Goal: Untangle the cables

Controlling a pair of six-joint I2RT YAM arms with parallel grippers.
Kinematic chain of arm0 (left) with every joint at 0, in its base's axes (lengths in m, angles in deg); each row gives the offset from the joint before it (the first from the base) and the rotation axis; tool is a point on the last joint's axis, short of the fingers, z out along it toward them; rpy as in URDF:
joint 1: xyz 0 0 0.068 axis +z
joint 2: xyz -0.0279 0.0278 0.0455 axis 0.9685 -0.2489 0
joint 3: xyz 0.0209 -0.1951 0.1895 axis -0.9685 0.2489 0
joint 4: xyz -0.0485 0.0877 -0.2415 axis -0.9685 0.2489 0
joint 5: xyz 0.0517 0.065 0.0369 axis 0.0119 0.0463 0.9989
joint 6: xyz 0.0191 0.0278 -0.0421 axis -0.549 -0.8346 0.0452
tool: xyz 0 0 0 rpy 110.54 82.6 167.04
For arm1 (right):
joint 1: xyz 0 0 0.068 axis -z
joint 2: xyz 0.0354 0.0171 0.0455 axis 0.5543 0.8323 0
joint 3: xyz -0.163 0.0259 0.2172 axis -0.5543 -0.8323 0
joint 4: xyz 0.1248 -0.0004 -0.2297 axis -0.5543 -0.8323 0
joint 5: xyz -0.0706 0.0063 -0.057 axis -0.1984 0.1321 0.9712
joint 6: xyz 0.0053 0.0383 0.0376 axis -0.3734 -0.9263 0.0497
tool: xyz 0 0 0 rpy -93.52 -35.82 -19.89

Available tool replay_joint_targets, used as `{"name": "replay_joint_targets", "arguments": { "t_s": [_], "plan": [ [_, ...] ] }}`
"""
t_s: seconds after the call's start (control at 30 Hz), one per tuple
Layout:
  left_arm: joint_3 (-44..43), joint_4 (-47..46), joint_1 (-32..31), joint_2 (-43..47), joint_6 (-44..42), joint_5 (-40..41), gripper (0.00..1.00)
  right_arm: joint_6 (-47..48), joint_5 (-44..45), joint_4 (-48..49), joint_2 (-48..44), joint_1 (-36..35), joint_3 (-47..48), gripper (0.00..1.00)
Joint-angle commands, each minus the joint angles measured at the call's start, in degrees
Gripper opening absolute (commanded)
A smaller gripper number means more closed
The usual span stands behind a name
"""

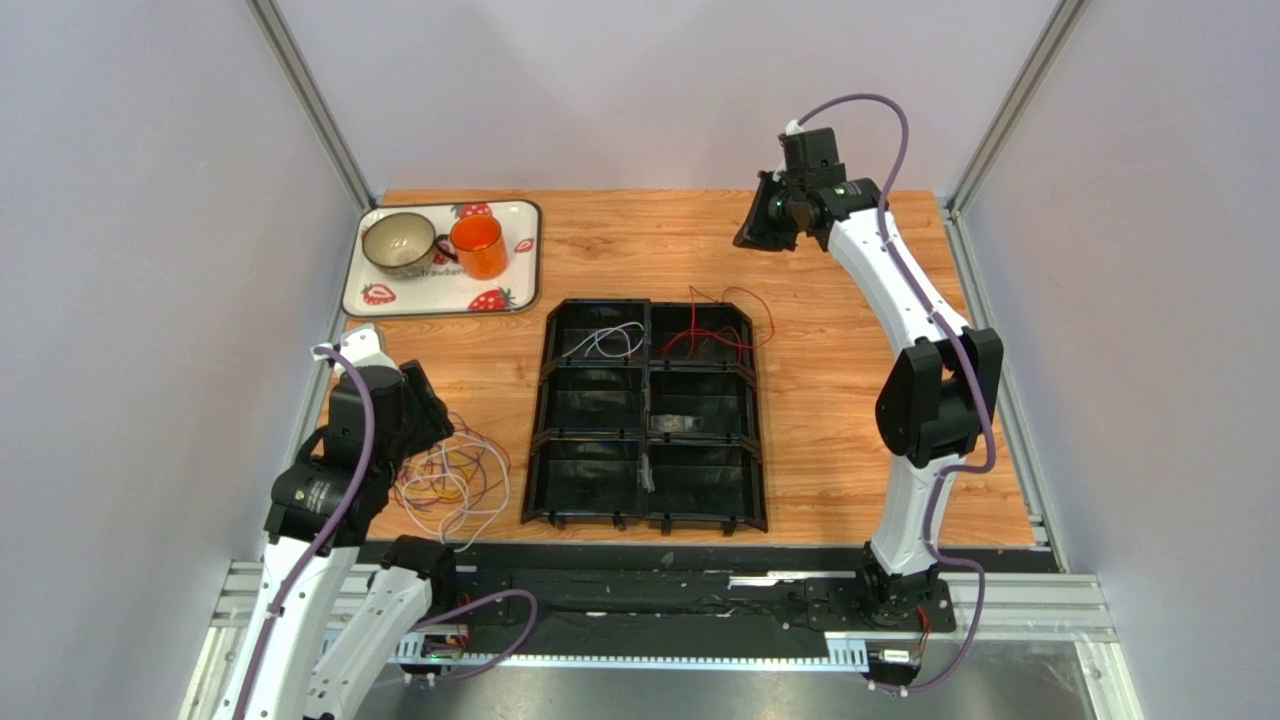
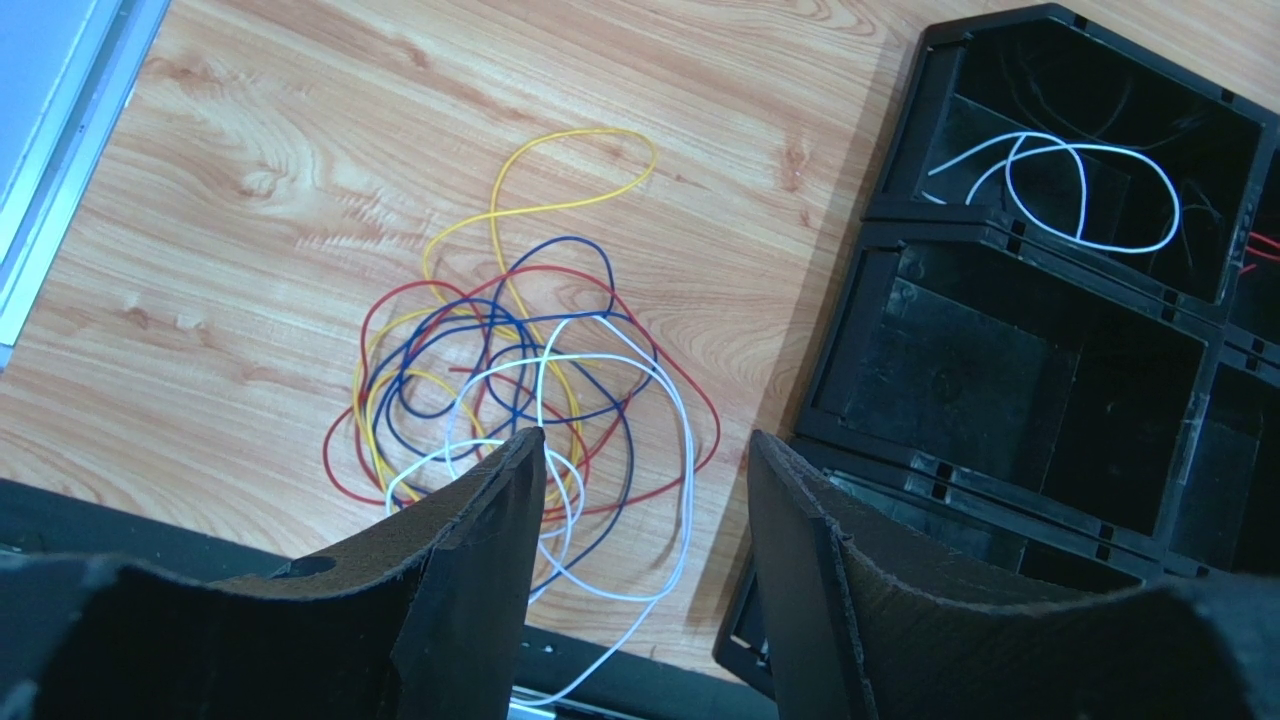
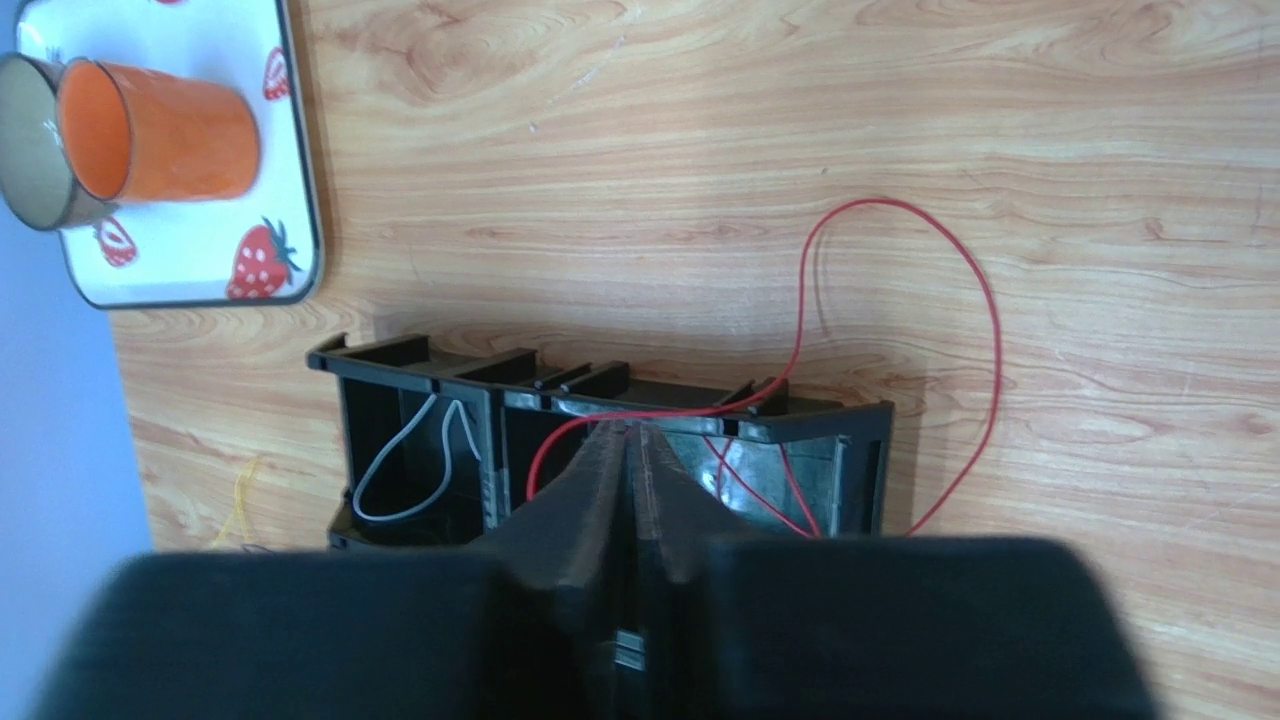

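Observation:
A tangle of thin red, blue, yellow and white cables point(image 1: 451, 480) lies on the wood left of the black compartment tray point(image 1: 649, 423). My left gripper point(image 2: 639, 443) hovers open well above the tangle point(image 2: 511, 375), nothing between its fingers. One white cable point(image 2: 1082, 188) lies coiled in the tray's far left compartment point(image 1: 609, 342). A red cable point(image 1: 718, 333) lies in the far right compartment, its loop point(image 3: 984, 345) spilling onto the table. My right gripper point(image 3: 634, 432) is shut and holds nothing, raised over the table's far side point(image 1: 756, 225).
A white strawberry-print tray point(image 1: 519, 255) at the back left carries a grey mug point(image 1: 398, 240) and an orange cup point(image 1: 478, 245). The black tray's other compartments point(image 2: 1037, 360) hold no cables. A black rail point(image 1: 661, 558) runs along the near edge.

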Motion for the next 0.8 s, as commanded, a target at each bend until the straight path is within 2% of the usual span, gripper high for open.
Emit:
{"name": "replay_joint_targets", "arguments": {
  "t_s": [0.0,0.07,0.13,0.47,0.77],
  "plan": [
    [-0.9,-1.0,0.4,0.6,-0.7,-0.7,0.61,2.2,0.1,-2.4,-1.4,-0.2,-2.7,0.34],
    [-0.9,-1.1,0.4,0.6,-0.7,-0.9,0.61,1.8,-1.0,-1.6,-1.7,-0.5,-5.6,0.49],
    [-0.9,-1.1,0.4,0.5,-0.8,-0.9,0.61,1.5,-1.4,-1.0,-1.6,-1.3,-6.9,0.54],
    [-0.9,-1.0,0.4,1.1,-0.7,-0.6,0.61,1.9,-1.0,-2.3,5.1,-3.1,-0.8,0.56],
    [-0.9,-1.0,0.4,0.6,-0.7,-0.8,0.61,2.7,0.3,2.1,-1.3,-5.1,-5.1,0.55]
  ]
}}
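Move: The red cable in the far right compartment of the black organizer, looping out over its far rim, has its middle roughly 3 cm back and 3 cm left of the right hand, some 16 cm below. The white cable in the next compartment lies about 6 cm back and 20 cm left. The organizer's own middle is about 18 cm back and 12 cm left, 18 cm down. From the left hand the red cable is some 26 cm ahead and 36 cm right, 17 cm below. Downward by about 7 cm, the right hand sinks towards the red cable, drawing back some 3 cm at the start and then easing about as far left. The shut, empty fingers spread early to a little over half open and stay so; the wrist tips down nearly 10 degrees with a slight counter-clockwise turn. The fingertips stop short, still above the organizer's rim. ##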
